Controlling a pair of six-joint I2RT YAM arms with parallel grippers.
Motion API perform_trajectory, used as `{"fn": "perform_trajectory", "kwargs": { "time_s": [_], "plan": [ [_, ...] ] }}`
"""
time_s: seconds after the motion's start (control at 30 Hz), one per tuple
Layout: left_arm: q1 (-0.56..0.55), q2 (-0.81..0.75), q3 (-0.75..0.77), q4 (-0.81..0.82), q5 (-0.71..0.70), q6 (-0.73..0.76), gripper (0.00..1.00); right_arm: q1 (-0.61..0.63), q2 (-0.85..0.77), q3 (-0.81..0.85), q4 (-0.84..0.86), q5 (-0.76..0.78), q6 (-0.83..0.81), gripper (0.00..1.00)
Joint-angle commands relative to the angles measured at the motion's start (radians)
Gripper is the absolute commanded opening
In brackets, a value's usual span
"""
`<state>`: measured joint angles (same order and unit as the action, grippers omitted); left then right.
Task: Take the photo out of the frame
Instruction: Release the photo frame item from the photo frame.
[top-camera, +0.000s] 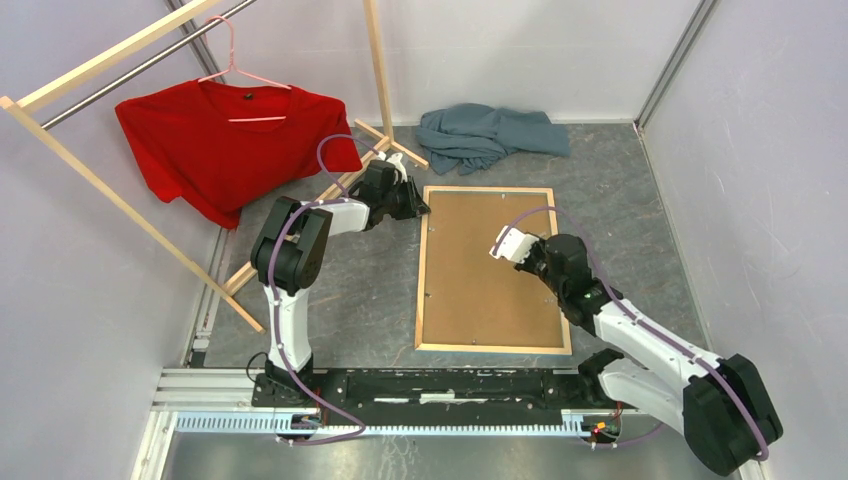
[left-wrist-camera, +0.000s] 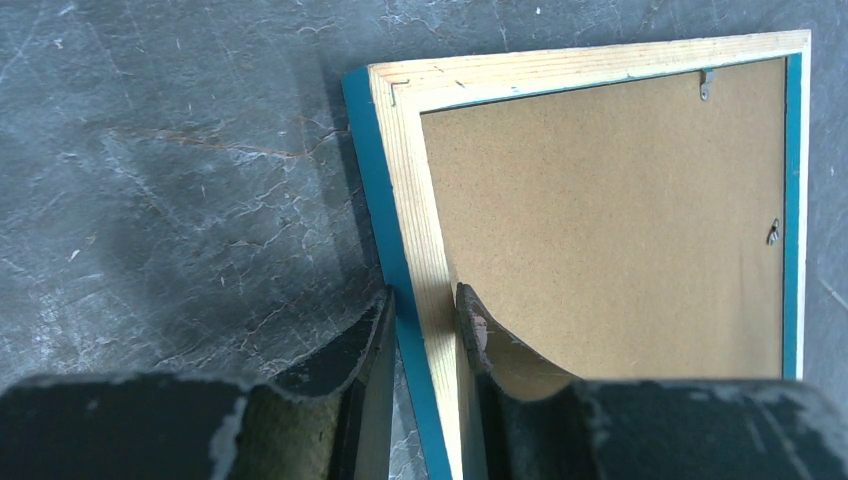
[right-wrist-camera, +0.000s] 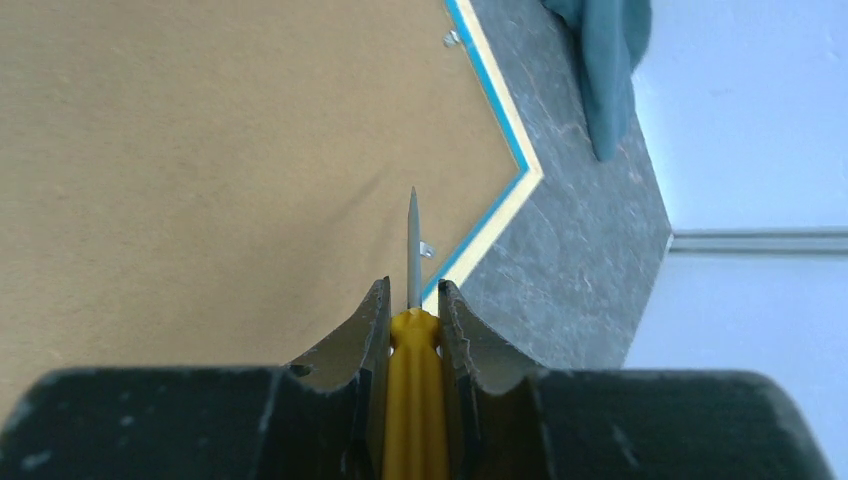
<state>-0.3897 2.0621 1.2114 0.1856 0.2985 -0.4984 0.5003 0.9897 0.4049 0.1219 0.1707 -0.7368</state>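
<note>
The frame (top-camera: 421, 270) lies face down on the grey table, its pale wood back up and a brown backing board (top-camera: 490, 265) filling it. The photo is hidden under that board. My left gripper (top-camera: 420, 208) is shut on the frame's left rail (left-wrist-camera: 420, 200) near the far-left corner, one finger on the blue outer edge and one against the board (left-wrist-camera: 620, 220). My right gripper (right-wrist-camera: 412, 295) is shut on a yellow-handled screwdriver (right-wrist-camera: 412, 380). It hovers over the board's right part (top-camera: 505, 243), with the blade pointing away from the frame's right rail (right-wrist-camera: 500, 215).
A wooden clothes rack (top-camera: 385, 80) stands at the back left with a red T-shirt (top-camera: 225, 145) on a pink hanger. Its foot bar (top-camera: 330, 190) runs close to my left arm. A grey-blue cloth (top-camera: 490, 135) lies behind the frame. White walls enclose the table.
</note>
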Motion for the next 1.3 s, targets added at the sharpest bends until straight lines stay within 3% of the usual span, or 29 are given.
{"fn": "perform_trajectory", "kwargs": {
  "time_s": [0.0,0.13,0.3,0.67,0.83,1.27],
  "plan": [
    [0.005,0.003,0.005,-0.072,0.008,0.026,0.08,0.005,-0.012,0.029,-0.03,-0.161,0.022,0.0],
    [0.005,0.018,0.012,-0.071,0.039,0.026,0.1,0.012,0.033,0.104,-0.05,-0.325,0.047,0.0],
    [0.006,0.025,0.014,-0.059,0.074,0.027,0.13,0.04,0.165,0.25,-0.053,-0.404,0.108,0.0],
    [0.031,0.041,0.014,-0.02,0.171,0.013,0.29,0.152,0.478,0.546,-0.087,-0.36,0.181,0.0],
    [0.032,0.041,0.005,0.004,0.209,-0.003,0.3,0.192,0.59,0.648,-0.119,-0.348,0.202,0.0],
    [0.039,0.042,-0.012,0.008,0.181,-0.024,0.3,0.227,0.644,0.599,-0.069,-0.322,0.238,0.0]
  ]
}}
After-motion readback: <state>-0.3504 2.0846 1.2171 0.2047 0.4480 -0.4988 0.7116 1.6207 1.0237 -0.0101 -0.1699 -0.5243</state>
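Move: The metal clip on the frame's left bar lies about 24 cm to the left of the right hand, 9 cm ahead and some 8 cm lower. The left gripper's fingertips sit on that bar about 4 cm beyond the clip; the next clip is roughly 15 cm nearer the base. On the right bar another clip lies about 8 cm ahead and 4 cm right of the right hand. From the left hand the left clip is 4 cm back and 2 cm right. Swing the right hand, still gripping the screwdriver, about 20 cm left across the backing board to the left bar's clip, easing back first, then slightly forward. Arch up some 3 cm and sink again, turning counter-clockwise and tipping the blade down, each about 20 degrees. Keep the left fingers astride the frame bar, nearly still. ##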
